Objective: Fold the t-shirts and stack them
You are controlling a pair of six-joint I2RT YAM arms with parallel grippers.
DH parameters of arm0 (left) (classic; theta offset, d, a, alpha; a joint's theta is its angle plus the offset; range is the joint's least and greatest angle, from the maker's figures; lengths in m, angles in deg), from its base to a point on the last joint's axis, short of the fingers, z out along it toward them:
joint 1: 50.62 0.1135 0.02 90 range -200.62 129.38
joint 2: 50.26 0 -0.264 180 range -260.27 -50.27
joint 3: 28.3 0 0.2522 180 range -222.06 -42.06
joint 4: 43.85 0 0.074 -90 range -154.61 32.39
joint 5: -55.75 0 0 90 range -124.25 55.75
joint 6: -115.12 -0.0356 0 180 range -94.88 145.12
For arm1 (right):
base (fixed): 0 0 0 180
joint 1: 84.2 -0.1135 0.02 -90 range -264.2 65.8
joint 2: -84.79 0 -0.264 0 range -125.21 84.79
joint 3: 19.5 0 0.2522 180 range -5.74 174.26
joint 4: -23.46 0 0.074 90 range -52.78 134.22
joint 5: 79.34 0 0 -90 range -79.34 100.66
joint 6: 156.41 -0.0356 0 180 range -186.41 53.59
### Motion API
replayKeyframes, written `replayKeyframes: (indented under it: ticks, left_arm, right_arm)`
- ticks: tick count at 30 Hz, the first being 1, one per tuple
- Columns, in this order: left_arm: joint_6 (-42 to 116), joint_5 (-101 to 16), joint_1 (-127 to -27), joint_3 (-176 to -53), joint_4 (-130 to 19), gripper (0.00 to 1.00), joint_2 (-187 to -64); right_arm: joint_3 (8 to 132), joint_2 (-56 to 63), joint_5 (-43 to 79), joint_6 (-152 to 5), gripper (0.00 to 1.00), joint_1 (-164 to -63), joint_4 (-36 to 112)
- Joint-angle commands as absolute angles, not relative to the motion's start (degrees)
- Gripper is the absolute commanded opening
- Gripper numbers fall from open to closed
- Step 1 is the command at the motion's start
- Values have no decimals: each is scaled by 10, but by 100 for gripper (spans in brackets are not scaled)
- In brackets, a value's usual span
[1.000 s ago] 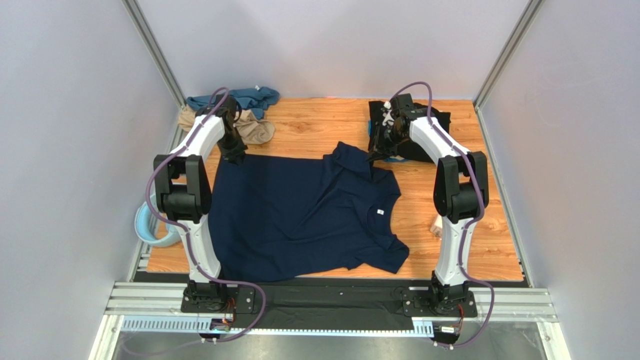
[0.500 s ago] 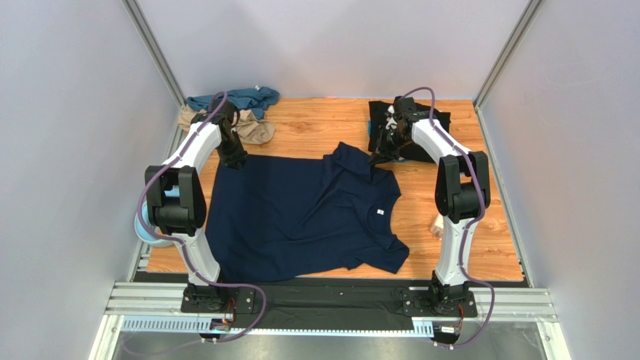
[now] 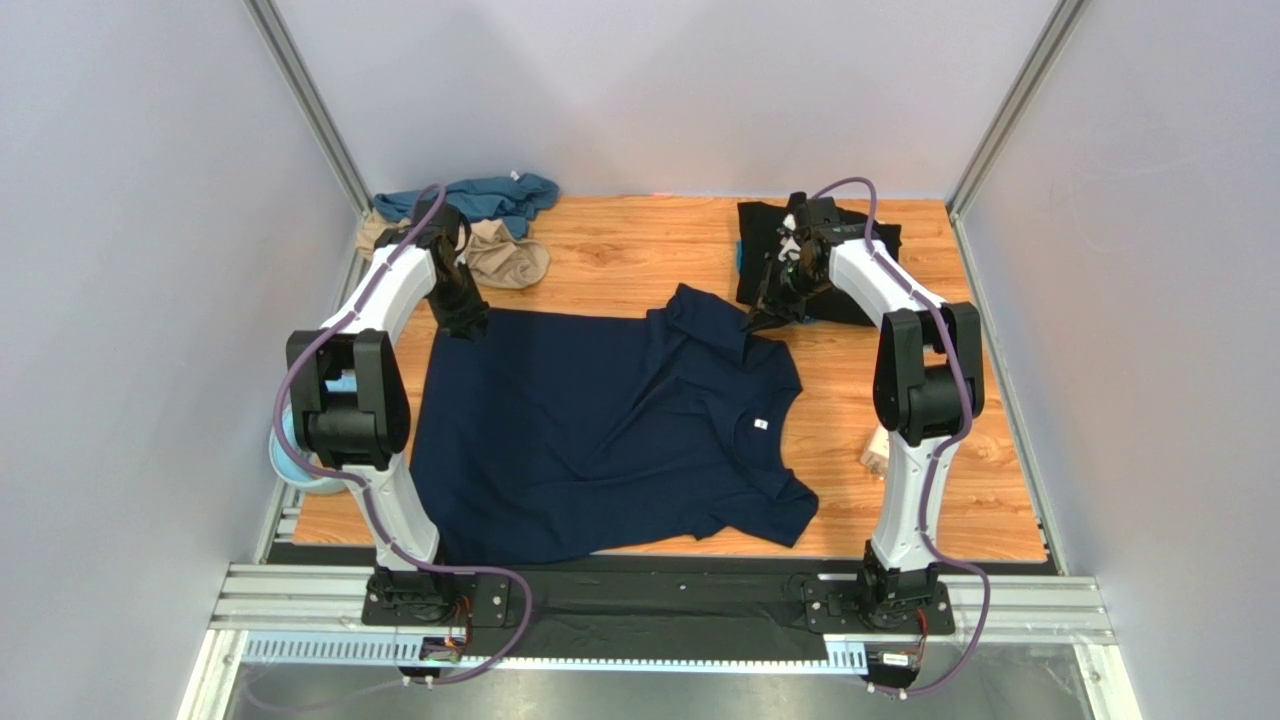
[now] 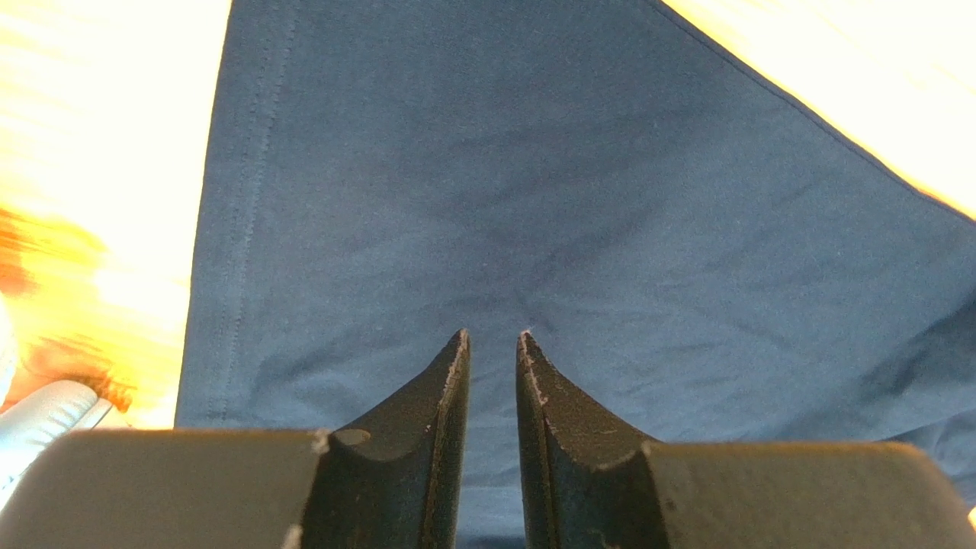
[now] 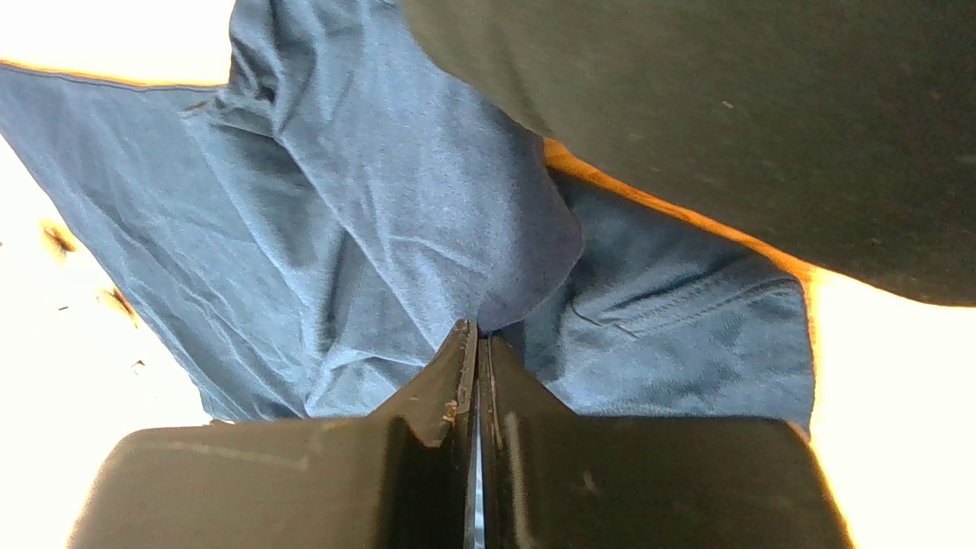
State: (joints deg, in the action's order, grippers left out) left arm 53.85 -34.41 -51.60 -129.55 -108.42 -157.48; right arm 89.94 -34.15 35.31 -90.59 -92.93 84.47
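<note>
A dark navy t-shirt (image 3: pixel 601 428) lies spread flat across the middle of the wooden table (image 3: pixel 631 248). My left gripper (image 3: pixel 463 318) hovers over its far left corner. In the left wrist view that gripper (image 4: pixel 493 335) has its jaws a narrow gap apart above the navy cloth (image 4: pixel 573 172), with nothing between them. My right gripper (image 3: pixel 766 312) is at the shirt's far right sleeve. In the right wrist view it (image 5: pixel 478 332) is shut on a raised flap of navy cloth (image 5: pixel 378 206). A folded black t-shirt (image 3: pixel 824 258) lies at the back right. Crumpled teal (image 3: pixel 484 195) and tan (image 3: pixel 508 261) t-shirts lie at the back left.
A pale blue plastic ring (image 3: pixel 298 458) hangs over the table's left edge behind the left arm. A small white cube (image 3: pixel 872 452) sits by the right arm. Grey walls close in the table at the left, right and back. The black shirt (image 5: pixel 745 126) lies close beyond the right fingers.
The left jaws have parted a little and the left arm's elbow has swung left. The right gripper has drifted slightly toward the table's near side, still shut.
</note>
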Motion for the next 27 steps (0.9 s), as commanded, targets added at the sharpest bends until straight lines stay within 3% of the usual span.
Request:
replayKeyframes:
  ticks: [1, 16, 27]
  left_arm:
    - [521, -355, -514, -1298, -1074, 29, -1573]
    - [502, -371, -461, -1331, -1073, 31, -1617]
    - [485, -349, -445, -1474, -1103, 34, -1731]
  right_arm:
    - [901, -313, 362, -907, 0, -925, 836]
    - [960, -334, 360, -884, 0, -925, 868]
    - [954, -322, 386, -886, 0, -925, 871]
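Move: Over the navy t-shirt, the left hand is part-open, and the shirt's far left corner lies about 7 cm to its left, 6 cm ahead and 8 cm below. The beige shirt is centred some 17 cm ahead and 5 cm to the left of that hand. The right hand already pinches a fold near the navy shirt's far right end; from it that far left corner is roughly 50 cm left and 3 cm ahead, while the black stack is centred about 12 cm ahead and 11 cm right. Starting after a short pause, the left hand heads for the navy shirt's far left corner: first left and a little down, then mainly forward, about 5 cm each way with a 2 cm drop, fingers staying part-open above the cloth. The right hand keeps its pinch on the fold and lifts it about 2 cm, easing slightly forward. ##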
